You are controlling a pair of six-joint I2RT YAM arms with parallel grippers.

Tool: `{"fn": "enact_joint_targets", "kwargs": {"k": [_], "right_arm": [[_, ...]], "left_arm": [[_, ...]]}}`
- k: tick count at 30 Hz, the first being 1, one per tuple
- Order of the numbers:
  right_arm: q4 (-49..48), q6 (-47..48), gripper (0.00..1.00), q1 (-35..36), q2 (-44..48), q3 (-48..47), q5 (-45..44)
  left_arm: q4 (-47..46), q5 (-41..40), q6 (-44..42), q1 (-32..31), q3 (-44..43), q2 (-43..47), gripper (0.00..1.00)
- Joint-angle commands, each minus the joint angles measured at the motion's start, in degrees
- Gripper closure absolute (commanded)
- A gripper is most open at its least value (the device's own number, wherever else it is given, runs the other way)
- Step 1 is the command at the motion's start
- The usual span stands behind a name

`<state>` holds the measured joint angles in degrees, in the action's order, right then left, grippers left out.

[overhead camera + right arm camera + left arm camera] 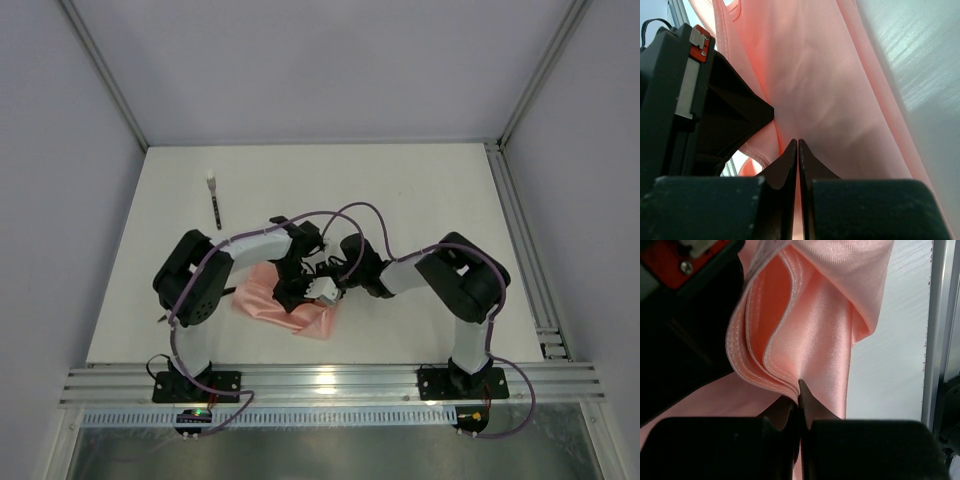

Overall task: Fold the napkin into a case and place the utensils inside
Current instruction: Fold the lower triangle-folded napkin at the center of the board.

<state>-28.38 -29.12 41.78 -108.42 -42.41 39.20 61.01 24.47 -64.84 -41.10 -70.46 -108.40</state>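
The salmon-pink napkin point(268, 302) lies bunched on the white table point(420, 190) between the two arms, partly hidden under the grippers. My left gripper point(298, 290) is shut on it. In the left wrist view, several folded hemmed layers of the napkin point(815, 330) run into the closed left gripper point(800, 385). My right gripper point(335, 285) is right beside the left one. In its wrist view the right gripper point(798, 141) is shut, tips in the napkin point(830, 90). One black utensil point(214, 203) with a white end lies apart at the far left.
An aluminium rail point(525, 240) runs along the table's right side and another point(330, 380) along the front edge by the arm bases. Grey walls enclose the table. The left gripper's black body point(690, 100) fills the left of the right wrist view.
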Motion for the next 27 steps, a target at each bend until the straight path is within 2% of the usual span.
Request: {"fn": "enact_joint_targets", "kwargs": {"k": [1, 4, 5, 12, 16, 22, 27], "right_arm": [[8.1, 4.1, 0.93, 0.4, 1.3, -1.4, -5.0], [11.0, 4.4, 0.84, 0.4, 3.8, -3.4, -8.2], [12.7, 4.3, 0.78, 0.3, 4.4, -4.6, -9.1], [18.1, 2.2, 0.63, -0.9, 8.2, -9.1, -15.4], [19.1, 1.7, 0.62, -2.8, 9.5, -9.4, -18.1], [16.4, -0.1, 0.61, -7.1, 12.7, -5.3, -17.5], [15.5, 1.3, 0.57, -10.4, 21.3, 0.0, -13.8]], "left_arm": [[1.9, 1.8, -3.1, 0.6, -1.6, -1.7, 1.00], [1.4, 1.5, -4.2, 0.6, -0.7, -1.8, 1.00], [1.3, 1.5, -4.5, 0.6, -0.2, -1.8, 1.00], [2.0, 2.5, -6.3, 0.6, 0.1, -1.9, 1.00], [2.0, 2.8, -6.6, 0.6, -0.1, -2.3, 1.00], [1.7, 3.1, -6.7, 0.9, -0.3, -2.3, 0.99], [1.2, 3.1, -6.3, 1.1, -0.4, -2.3, 0.97]]}}
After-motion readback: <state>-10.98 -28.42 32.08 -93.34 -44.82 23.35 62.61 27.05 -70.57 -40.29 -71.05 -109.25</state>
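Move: From the right hand, its shut fingertips at the napkin, the napkin's middle lies about 4 cm back, 6 cm to the left and 1 cm below, with the hem pinched by the left hand some 4 cm back and 4 cm to the left. The knife is roughly 27 cm to the left and 3 cm back, the fork about 24 cm to the left and 20 cm ahead. For the left hand, the napkin's middle is practically right under its fingers, 1 cm down. The right fingertips come free of the napkin, opening to somewhat under half as the hand pulls away: first forward, about 8 cm in all, then more and more to the right and up, clear of the left hand, the wrist swinging some 20 degrees clockwise. The left hand stays put, low over the napkin, and keeps the hem pinched. ##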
